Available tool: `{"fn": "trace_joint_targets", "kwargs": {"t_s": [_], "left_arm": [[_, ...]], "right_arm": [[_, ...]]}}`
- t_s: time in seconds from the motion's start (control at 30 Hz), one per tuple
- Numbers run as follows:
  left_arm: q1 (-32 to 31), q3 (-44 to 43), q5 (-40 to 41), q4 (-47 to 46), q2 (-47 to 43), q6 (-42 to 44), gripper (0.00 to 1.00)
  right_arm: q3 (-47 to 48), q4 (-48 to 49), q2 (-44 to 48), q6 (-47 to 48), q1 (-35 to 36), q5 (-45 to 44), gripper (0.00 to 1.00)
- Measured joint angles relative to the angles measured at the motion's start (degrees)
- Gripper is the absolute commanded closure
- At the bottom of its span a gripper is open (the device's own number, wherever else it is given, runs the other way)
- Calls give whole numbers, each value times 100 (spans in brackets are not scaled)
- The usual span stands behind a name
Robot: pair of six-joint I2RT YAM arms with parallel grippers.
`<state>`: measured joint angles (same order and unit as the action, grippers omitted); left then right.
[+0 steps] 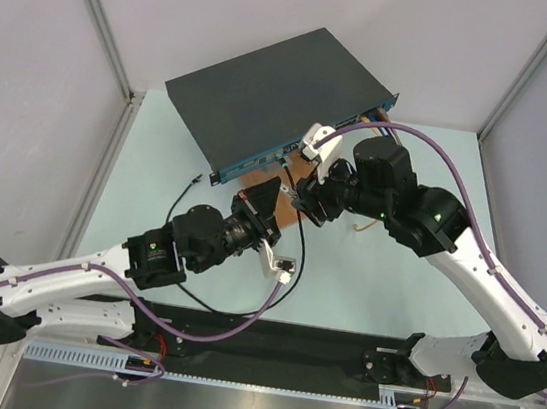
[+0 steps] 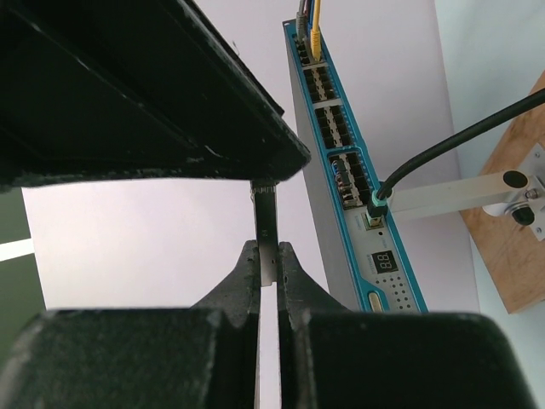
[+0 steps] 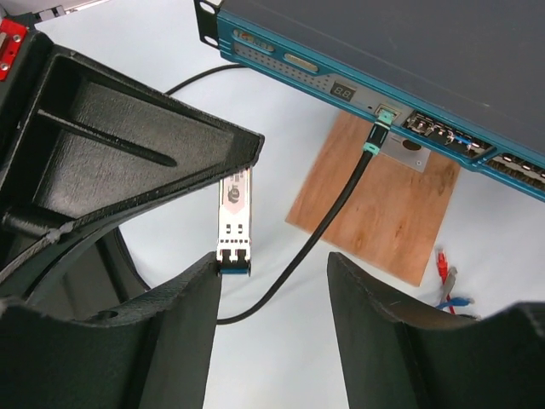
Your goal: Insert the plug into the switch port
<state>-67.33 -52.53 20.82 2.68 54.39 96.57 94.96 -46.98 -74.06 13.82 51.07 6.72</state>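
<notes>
The plug [image 3: 234,223] is a small silver module with a blue end. My left gripper [image 2: 267,256] is shut on it, and there it shows edge-on as a thin metal strip [image 2: 266,234]. My right gripper [image 3: 272,264] stands open around the plug's blue end, which lies against its left finger [image 3: 183,315]; the right finger is well apart. In the top view both grippers [image 1: 275,208] [image 1: 304,201] meet just in front of the switch [image 1: 267,98]. The switch's teal port face [image 3: 358,85] [image 2: 349,170] is a short way from the plug.
A black cable with a teal connector [image 3: 381,128] sits in one switch port and trails across the table [image 1: 192,285]. A brown wooden board [image 3: 375,200] lies under the switch front. Yellow and grey cables [image 2: 311,25] fill the far ports. Loose red and blue connectors [image 3: 444,273] lie beside the board.
</notes>
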Motion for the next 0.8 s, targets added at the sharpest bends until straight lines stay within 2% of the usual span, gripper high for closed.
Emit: {"fn": "trace_joint_targets", "kwargs": {"t_s": [0.1, 0.27, 0.3, 0.43, 0.47, 0.5, 0.53, 0.63, 0.67, 0.7, 0.77, 0.8], "left_arm": [[-7, 0, -2, 7, 0, -2, 100], [-4, 0, 24, 28, 0, -4, 100], [-4, 0, 28, 26, 0, -4, 100], [-4, -9, 48, 20, 0, -9, 100], [-4, -9, 50, 22, 0, -7, 100], [-4, -9, 50, 24, 0, -9, 100], [-4, -9, 55, 33, 0, -11, 100], [-4, -9, 61, 46, 0, -13, 97], [-4, -9, 61, 44, 0, -13, 95], [-4, -9, 63, 44, 0, -17, 83], [-4, -9, 61, 42, 0, -35, 68], [-7, -9, 50, 46, -2, -59, 47]], "right_arm": [[17, 31, -66, 0, 15, 4, 45], [59, 37, -138, 2, 42, 44, 60], [59, 37, -140, -9, 55, 72, 67], [63, 35, -142, -2, 103, 149, 80], [63, 33, -142, 0, 109, 162, 85], [63, 33, -142, 0, 109, 162, 97], [63, 31, -142, 24, 107, 166, 100], [63, 11, -142, 24, 107, 170, 100], [63, 13, -142, 26, 107, 170, 100], [63, 11, -142, 28, 107, 170, 100], [63, 13, -140, 44, 107, 170, 100], [61, 22, -138, 57, 103, 140, 100]]}}
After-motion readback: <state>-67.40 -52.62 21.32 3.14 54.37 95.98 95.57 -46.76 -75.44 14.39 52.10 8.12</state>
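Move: The left hand still pinches the plug by one end, its middle some 2 cm to that hand's right and level with it. From the right hand, whose open fingers reach in around the plug's free end, the plug's middle lies about 3 cm left, 1 cm ahead and roughly level. The black cable's connector in the switch face is about 10 cm ahead, 4 cm left and 8 cm below; the switch's left end is about 5 cm ahead, 17 cm left and as far below. The right hand eases about 1 cm to its left, centring its open fingers on the plug's free end, and closes from a bit over half open until both tips pinch that end, with the wrist turning barely 5 degrees counter-clockwise. The left hand holds its end steady in place throughout, and only once the right fingers have shut does it open to about a quarter of its range, letting go with its fingers still standing on both sides of the plug. ##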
